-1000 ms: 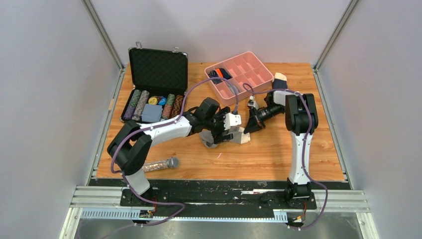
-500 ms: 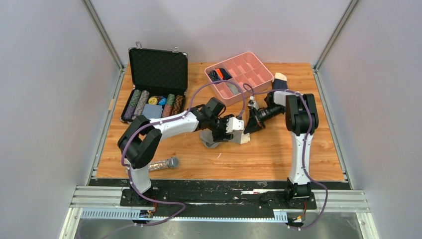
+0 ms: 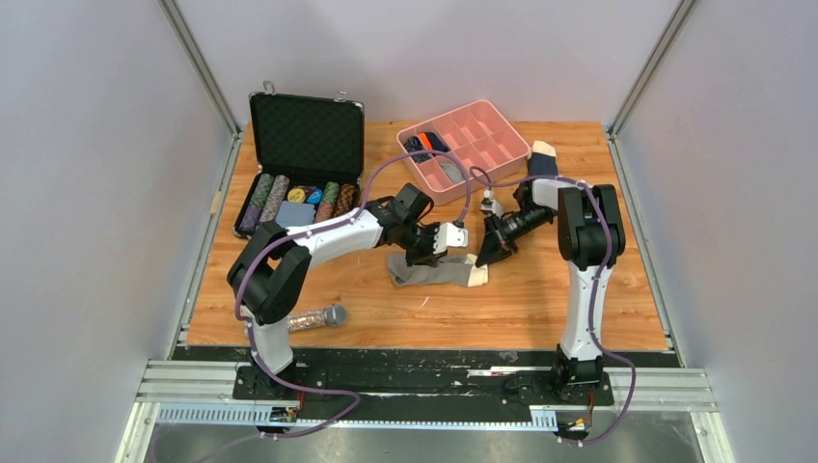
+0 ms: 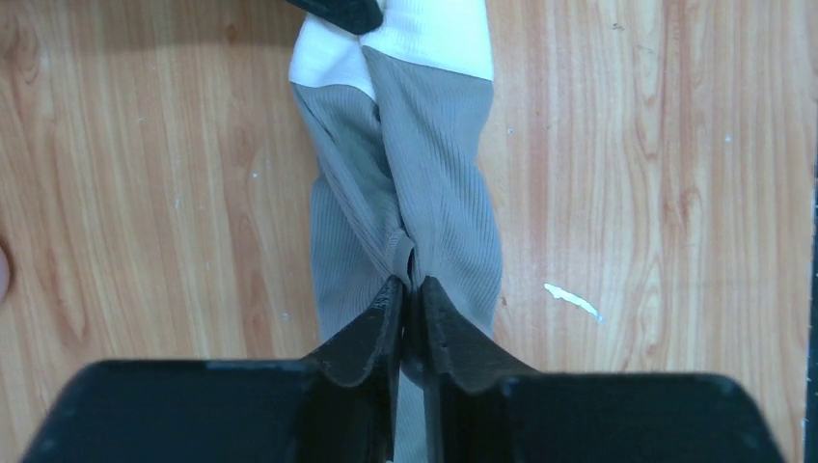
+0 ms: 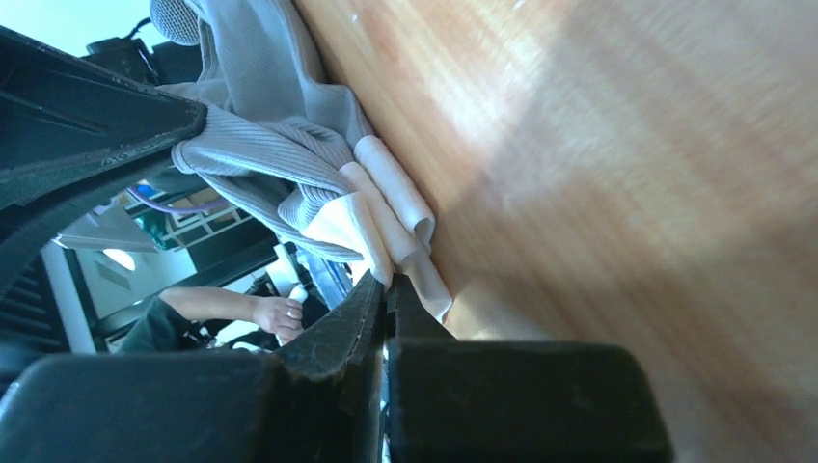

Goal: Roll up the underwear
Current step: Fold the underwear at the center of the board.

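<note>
The underwear is a grey ribbed cloth lying stretched and twisted mid-table, its cream band at the right end. My left gripper hangs over its middle. In the left wrist view the left gripper is shut on a raised fold of the underwear, with the cream band at the far end. My right gripper sits at the band end. In the right wrist view the right gripper is shut on the cream band, beside the bunched grey underwear.
A pink divided tray stands at the back, an open black case of poker chips at the back left. A glittery microphone lies front left. A navy sock with a tan toe lies behind the right arm.
My left gripper went from wide open to shut on a fold of the underwear. The cloth still reaches about as far to the left as before.
</note>
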You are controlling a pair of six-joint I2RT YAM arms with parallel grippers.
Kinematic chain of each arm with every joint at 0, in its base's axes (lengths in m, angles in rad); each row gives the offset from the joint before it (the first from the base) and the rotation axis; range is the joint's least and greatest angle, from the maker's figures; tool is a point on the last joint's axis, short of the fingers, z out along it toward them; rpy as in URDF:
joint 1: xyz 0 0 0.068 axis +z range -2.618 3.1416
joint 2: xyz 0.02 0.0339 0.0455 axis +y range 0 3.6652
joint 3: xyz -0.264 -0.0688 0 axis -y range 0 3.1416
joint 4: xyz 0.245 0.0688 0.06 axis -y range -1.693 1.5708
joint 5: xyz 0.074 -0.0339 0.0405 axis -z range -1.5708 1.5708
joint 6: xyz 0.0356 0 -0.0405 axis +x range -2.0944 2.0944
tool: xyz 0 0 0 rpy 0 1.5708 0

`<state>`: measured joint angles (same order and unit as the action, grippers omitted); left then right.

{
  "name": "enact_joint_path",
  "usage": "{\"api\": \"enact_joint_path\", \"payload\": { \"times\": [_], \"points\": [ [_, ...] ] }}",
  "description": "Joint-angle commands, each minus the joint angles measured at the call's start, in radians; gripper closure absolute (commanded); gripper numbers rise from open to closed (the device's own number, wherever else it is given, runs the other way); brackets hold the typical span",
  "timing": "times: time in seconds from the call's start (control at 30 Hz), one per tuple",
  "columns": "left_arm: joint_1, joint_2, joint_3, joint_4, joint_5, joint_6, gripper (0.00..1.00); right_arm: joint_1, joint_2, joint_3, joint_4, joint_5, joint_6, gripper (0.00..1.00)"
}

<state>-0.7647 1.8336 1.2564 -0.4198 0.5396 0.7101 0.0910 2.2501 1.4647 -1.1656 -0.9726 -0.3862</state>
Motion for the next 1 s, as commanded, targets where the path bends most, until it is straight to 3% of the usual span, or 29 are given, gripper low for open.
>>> {"api": "enact_joint_path", "payload": {
  "times": [0.0,0.13,0.43,0.73,0.97],
  "points": [
    [0.014,0.018,0.058,-0.107,0.096,-0.015,0.91,0.007,-0.112,-0.042,0.027,0.030,-0.066,1.00],
    [0.045,0.038,0.061,-0.146,0.187,-0.109,1.00,0.016,-0.175,-0.084,0.025,0.033,-0.106,1.00],
    [0.150,0.105,0.082,-0.168,0.432,-0.335,1.00,0.057,-0.222,-0.098,-0.061,0.014,-0.182,1.00],
    [0.174,0.221,0.173,-0.390,0.578,-0.244,1.00,0.087,-0.179,-0.092,-0.174,0.015,-0.218,1.00],
    [0.225,0.297,0.229,-0.516,0.615,-0.213,1.00,0.085,-0.109,-0.065,-0.202,0.022,-0.206,1.00]
  ]
}}
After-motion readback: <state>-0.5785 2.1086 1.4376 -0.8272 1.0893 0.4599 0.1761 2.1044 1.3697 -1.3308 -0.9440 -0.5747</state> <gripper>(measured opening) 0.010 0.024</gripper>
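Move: Under the left fingers lies the underwear, now a strip running left to right; its middle is about 1 cm back and 3 cm below that hand. The paper scrap lies some 7 cm back from the left hand and 1 cm left, about 5 cm down, with the pink organizer some 27 cm ahead and 6 cm right. The right hand already pinches the waistband end; the strip's middle is roughly 9 cm to its left, 1 cm back and 2 cm lower. Closing its nearly shut fingers on the raised ridge of grey cloth, the left hand draws it back about 4 cm and a little left, tilting some 50 degrees so the fingertips swing towards the base. The right hand keeps its pinch on the cream waistband, lifting it about 4 cm while pulling back about 6 cm, and turns slightly counter-clockwise. ##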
